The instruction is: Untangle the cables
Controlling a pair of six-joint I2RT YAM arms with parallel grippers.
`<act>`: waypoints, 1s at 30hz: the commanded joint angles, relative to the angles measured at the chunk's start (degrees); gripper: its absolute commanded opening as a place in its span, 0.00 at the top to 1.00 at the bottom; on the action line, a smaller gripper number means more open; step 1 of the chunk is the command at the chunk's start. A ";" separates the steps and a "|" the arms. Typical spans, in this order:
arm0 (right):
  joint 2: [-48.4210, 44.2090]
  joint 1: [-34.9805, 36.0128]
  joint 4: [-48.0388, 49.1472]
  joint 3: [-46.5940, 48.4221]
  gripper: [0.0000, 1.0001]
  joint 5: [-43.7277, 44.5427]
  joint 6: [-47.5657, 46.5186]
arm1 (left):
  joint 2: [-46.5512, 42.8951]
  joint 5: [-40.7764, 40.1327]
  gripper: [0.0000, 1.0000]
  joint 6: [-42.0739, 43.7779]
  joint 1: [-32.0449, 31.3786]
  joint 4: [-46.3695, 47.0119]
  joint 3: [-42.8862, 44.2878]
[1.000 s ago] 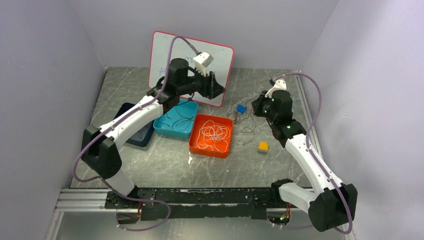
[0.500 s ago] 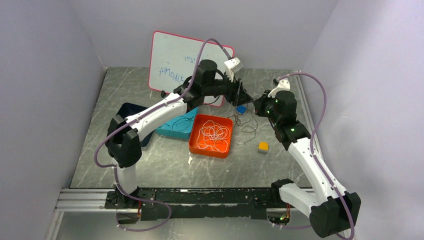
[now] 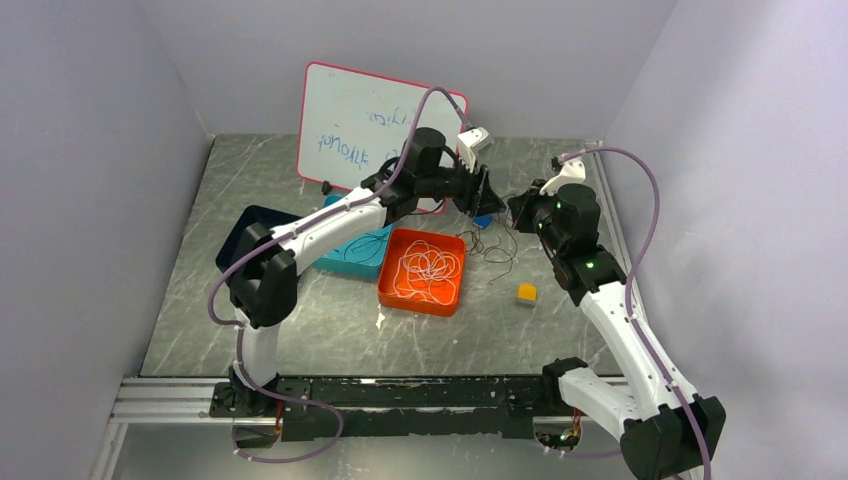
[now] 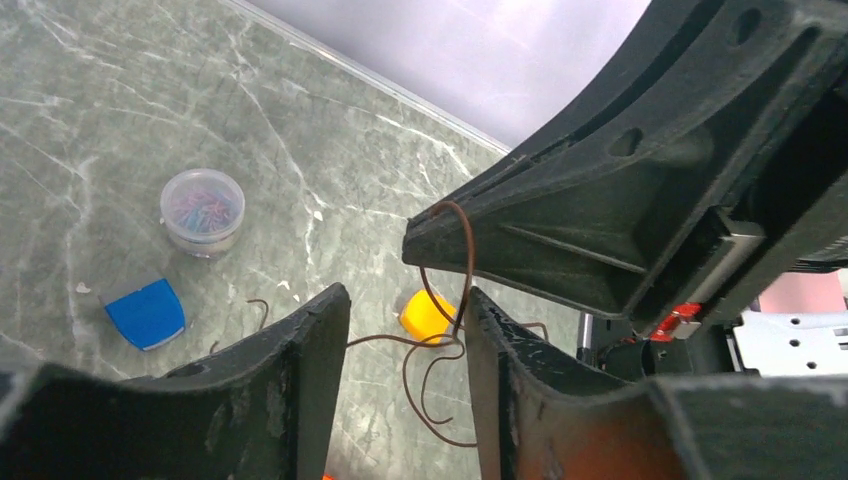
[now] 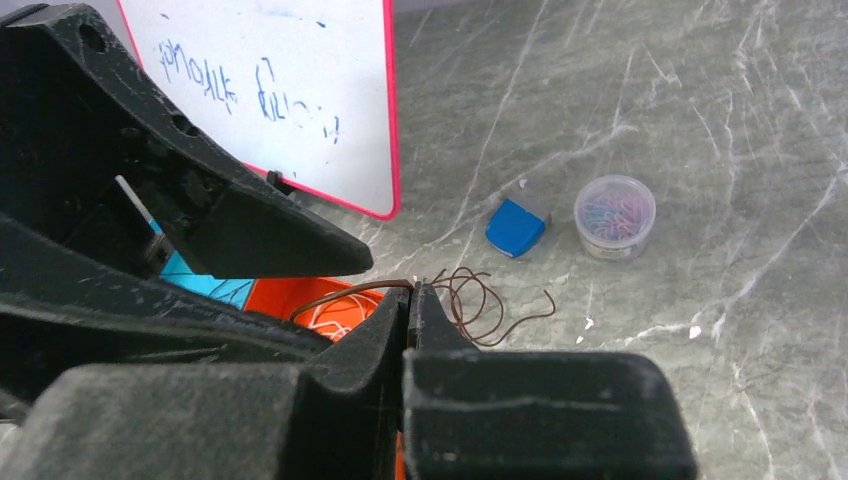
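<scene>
A thin dark brown cable (image 5: 487,303) hangs from my right gripper (image 5: 412,290), which is shut on its upper end; its loose loops lie on the table (image 3: 497,252). My left gripper (image 4: 405,297) is open, its fingers either side of the hanging brown cable (image 4: 440,352), just in front of the right gripper's fingers (image 4: 560,230). In the top view the left gripper (image 3: 482,195) and right gripper (image 3: 515,212) almost meet at the back right. White cables (image 3: 428,265) lie curled in an orange tray (image 3: 392,290). Dark cables (image 3: 358,243) lie in a light blue tray (image 3: 330,262).
A whiteboard (image 3: 372,120) leans at the back. A navy tray (image 3: 250,225) sits left of the blue tray. A small blue block (image 5: 515,228), a clear jar of coloured clips (image 5: 613,213) and an orange cube (image 3: 526,293) sit near the brown cable.
My left arm has swung right from over the blue tray to the right gripper, its open fingers now around the brown cable. The right gripper has shifted only slightly.
</scene>
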 commanded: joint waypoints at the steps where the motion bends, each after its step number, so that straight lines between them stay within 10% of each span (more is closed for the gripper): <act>1: -1.05 -0.16 1.54 0.85 1.00 -0.82 -0.10 | 1.89 2.82 0.54 -0.67 -0.19 0.73 3.64; 11: -2.19 -0.20 3.07 -2.78 1.00 1.51 0.39 | 2.35 1.27 0.89 -0.83 -0.19 -0.36 6.56; 30: -9.78 -0.22 14.71 -12.31 0.54 -2.86 -0.46 | 2.61 -0.17 0.93 -2.13 -0.20 -9.17 20.01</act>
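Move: The brown cable's strand passes between the left hand's open tips, roughly 1 cm to that hand's right and level with it; the right hand still pinches it at its fingertips. From the left hand, the loose cable coils lie some 13 cm ahead and 23 below, the blue block about 23 ahead and 1 left, the orange bin 6 ahead and 16 left, the yellow block 2 ahead and 8 right, all on the table. The left fingers close on the brown cable beside the right gripper, easing about 1 cm to the right as they shut, then lift it straight up some 8 cm. The right hand keeps its pinch until the lift has begun, then opens to nearly half and lets the cable go, backing away and sinking by about 1.5 cm each. ##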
